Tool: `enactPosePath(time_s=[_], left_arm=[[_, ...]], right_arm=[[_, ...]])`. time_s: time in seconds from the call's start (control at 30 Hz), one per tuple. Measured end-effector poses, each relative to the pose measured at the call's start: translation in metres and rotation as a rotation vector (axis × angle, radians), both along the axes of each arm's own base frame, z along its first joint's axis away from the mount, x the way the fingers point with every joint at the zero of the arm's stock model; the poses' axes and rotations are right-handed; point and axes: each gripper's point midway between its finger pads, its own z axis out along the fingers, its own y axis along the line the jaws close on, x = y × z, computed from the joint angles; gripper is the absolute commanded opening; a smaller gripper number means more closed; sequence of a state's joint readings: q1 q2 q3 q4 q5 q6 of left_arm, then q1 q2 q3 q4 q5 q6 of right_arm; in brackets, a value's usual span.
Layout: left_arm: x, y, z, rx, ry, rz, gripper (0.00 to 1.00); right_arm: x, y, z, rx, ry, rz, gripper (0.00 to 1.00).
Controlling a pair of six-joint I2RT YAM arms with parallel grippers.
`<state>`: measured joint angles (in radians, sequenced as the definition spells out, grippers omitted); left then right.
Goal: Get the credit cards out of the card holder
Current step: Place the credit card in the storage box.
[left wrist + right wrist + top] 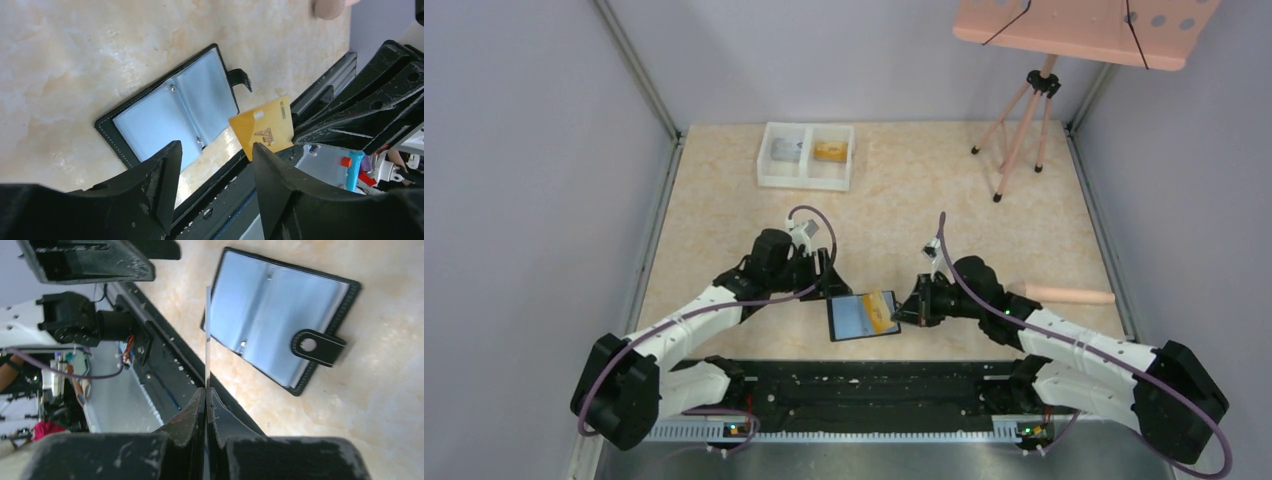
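The card holder (852, 318) lies open on the table near the front rail, its blue-grey sleeves (170, 110) facing up and its snap tab (317, 346) out to one side. My right gripper (904, 313) is shut on an orange-gold credit card (882, 311), held above the holder's right half. In the right wrist view the card (207, 335) shows edge-on, pinched at my right gripper (206, 389). My left gripper (216, 147) is open with nothing between its fingers. It hovers at the holder's upper left corner (829, 285).
A white two-compartment tray (804, 182) with small items stands at the back of the table. A pink tripod (1022, 120) stands back right. A pinkish rod (1069, 294) lies by the right wall. A black rail (854, 385) runs along the near edge.
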<state>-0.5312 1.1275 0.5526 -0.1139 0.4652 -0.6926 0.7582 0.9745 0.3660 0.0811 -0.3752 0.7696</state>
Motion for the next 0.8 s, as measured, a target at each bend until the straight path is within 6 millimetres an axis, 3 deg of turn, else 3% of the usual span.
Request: enactPosePath(time_s=[0.37, 0.8], left_arm=[[-0.018, -0.020, 0.060, -0.155, -0.139, -0.216, 0.58], [-0.040, -0.026, 0.074, -0.238, -0.126, -0.348, 0.52]], right_arm=[[-0.028, 0.016, 0.034, 0.118, -0.024, 0.225, 0.00], [-0.040, 0.026, 0.065, 0.251, -0.055, 0.324, 0.00]])
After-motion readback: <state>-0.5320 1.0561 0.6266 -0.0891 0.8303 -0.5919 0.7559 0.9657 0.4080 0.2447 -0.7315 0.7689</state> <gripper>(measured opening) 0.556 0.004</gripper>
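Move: The right hand already holds the gold card, whose middle lies about 2 cm left of its pinch and 1 cm ahead. The left hand's open fingers are some 10 cm to its left and 5 cm ahead, about level. From the left hand the card lies roughly 8 cm right, 4 cm back and slightly lower. The card holder lies 10 cm below both hands, about 5 cm right and 4 cm back of the left hand, 6 cm left and 2 cm ahead of the right. Still pinching the card by its edge, the right fingers bring it up about 6 cm, back 4 cm and a little left, towards the left gripper. The left hand, fingers kept open, climbs some 7 cm, draws back and edges right to meet the card. The wrists swing opposite ways by about 20 degrees, right counter-clockwise, left clockwise, and both sets of fingertips tip up towards level. ##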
